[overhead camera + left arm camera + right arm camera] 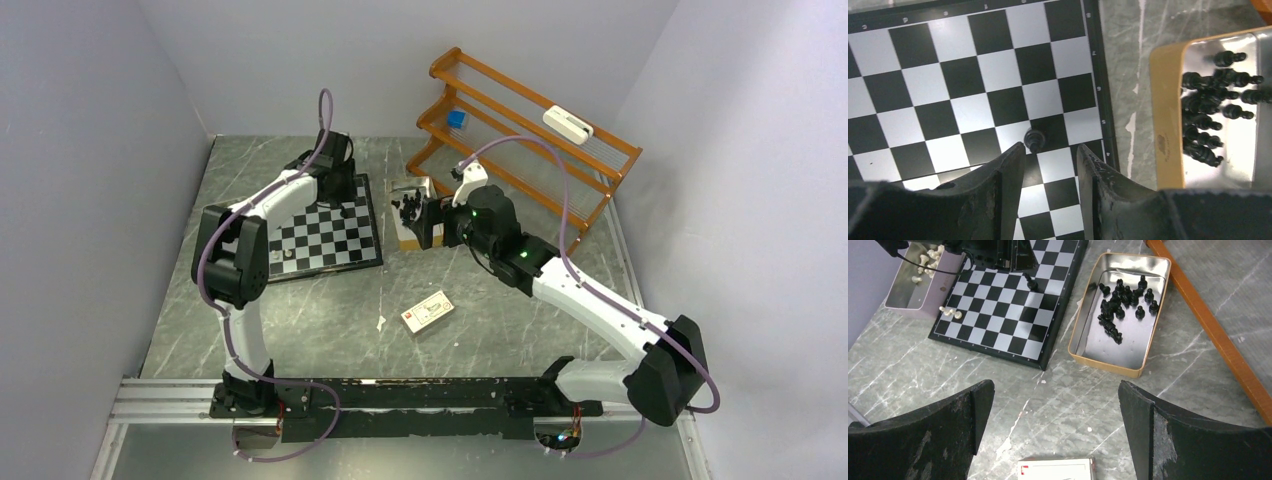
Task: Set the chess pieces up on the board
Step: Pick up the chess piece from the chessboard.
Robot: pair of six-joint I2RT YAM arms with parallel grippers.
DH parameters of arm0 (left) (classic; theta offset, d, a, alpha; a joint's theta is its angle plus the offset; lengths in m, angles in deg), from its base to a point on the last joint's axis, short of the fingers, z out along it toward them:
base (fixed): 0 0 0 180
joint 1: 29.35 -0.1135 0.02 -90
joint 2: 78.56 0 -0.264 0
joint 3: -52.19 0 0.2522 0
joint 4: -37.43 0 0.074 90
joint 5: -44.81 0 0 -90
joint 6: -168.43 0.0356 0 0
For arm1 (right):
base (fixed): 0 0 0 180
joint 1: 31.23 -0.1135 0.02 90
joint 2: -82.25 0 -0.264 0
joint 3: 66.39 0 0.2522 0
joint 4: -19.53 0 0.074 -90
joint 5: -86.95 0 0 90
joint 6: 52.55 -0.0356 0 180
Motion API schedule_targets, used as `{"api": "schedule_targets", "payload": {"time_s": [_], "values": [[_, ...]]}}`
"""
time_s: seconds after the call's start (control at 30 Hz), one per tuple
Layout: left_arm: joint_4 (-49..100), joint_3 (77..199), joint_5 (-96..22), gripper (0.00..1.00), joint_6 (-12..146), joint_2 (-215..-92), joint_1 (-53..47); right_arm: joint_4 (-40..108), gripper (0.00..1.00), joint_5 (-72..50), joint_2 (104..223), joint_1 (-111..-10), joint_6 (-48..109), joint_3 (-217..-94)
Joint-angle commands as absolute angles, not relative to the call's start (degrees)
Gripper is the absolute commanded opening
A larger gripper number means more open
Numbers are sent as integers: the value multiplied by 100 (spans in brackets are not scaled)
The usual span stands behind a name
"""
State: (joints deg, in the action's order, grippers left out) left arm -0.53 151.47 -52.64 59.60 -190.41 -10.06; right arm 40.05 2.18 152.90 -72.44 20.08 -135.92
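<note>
The checkered board [335,240] lies left of centre and also shows in the left wrist view [973,75] and the right wrist view [998,315]. One black piece [1034,139] stands near the board's right edge, just ahead of my left gripper [1050,147], which is open and empty above the board. It also shows in the right wrist view [1031,284]. Several black pieces [1120,307] lie in a tan tin [1083,320]. A few pale pieces [950,313] stand on the board's left edge. My right gripper [1054,387] is wide open, empty, high above bare table.
A pale tin [898,287] with several white pieces sits beyond the board's left side. A white card box [427,311] lies on the table in front of the tan tin. A wooden rack [530,150] stands at the back right. Grey walls close in both sides.
</note>
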Motion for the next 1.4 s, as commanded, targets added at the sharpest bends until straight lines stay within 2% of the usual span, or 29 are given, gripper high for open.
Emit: {"api": "schedule_targets", "payload": {"time_s": [0.0, 0.1, 0.23, 0.4, 0.53, 0.63, 1.13, 1.37], "values": [[-1, 14984, -5733, 49, 5957, -18954, -1010, 3653, 100, 207, 15199, -7232, 2069, -13474], [34, 14975, -5743, 49, 5979, -19022, -1005, 3654, 100, 172, 15208, -7231, 2066, -13452], [-9, 15070, -5619, 41, 6028, -19144, -1010, 3598, 100, 196, 15115, -7229, 2049, -13375], [109, 14991, -5457, 39, 6026, -19180, -1010, 3553, 100, 214, 15060, -7228, 2053, -13345], [47, 15042, -5519, 42, 6010, -19298, -1008, 3575, 100, 193, 15102, -7230, 2050, -13376], [13, 15125, -5491, 39, 6030, -19372, -1010, 3545, 100, 195, 15077, -7231, 2048, -13335], [-45, 15308, -5591, 14, 6093, -19341, -1076, 3467, 100, 140, 15114, -7231, 2045, -13266], [-221, 15740, -5701, 15, 6136, -19350, -1451, 3451, 100, 53, 15124, -7235, 2032, -13244]]}}
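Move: The black chess piece stands on the board some 5 cm below the left hand's half-open fingers, about 1 cm to their left and 1 cm back. The board's middle is roughly 4 cm back and 6 cm left of the left hand, and the tray of black pieces lies about 15 cm to its right, level with it. For the right hand, the piece is some 16 cm ahead, 17 cm to the left and far below. Down about 4 cm in two stages, with a 1 cm shift to the left, the left hand brings its fingertips around the top of the black chess piece, then closes them and pinches it. Keeping its grip, the hand rises some 2 cm, drifting forward and left. ##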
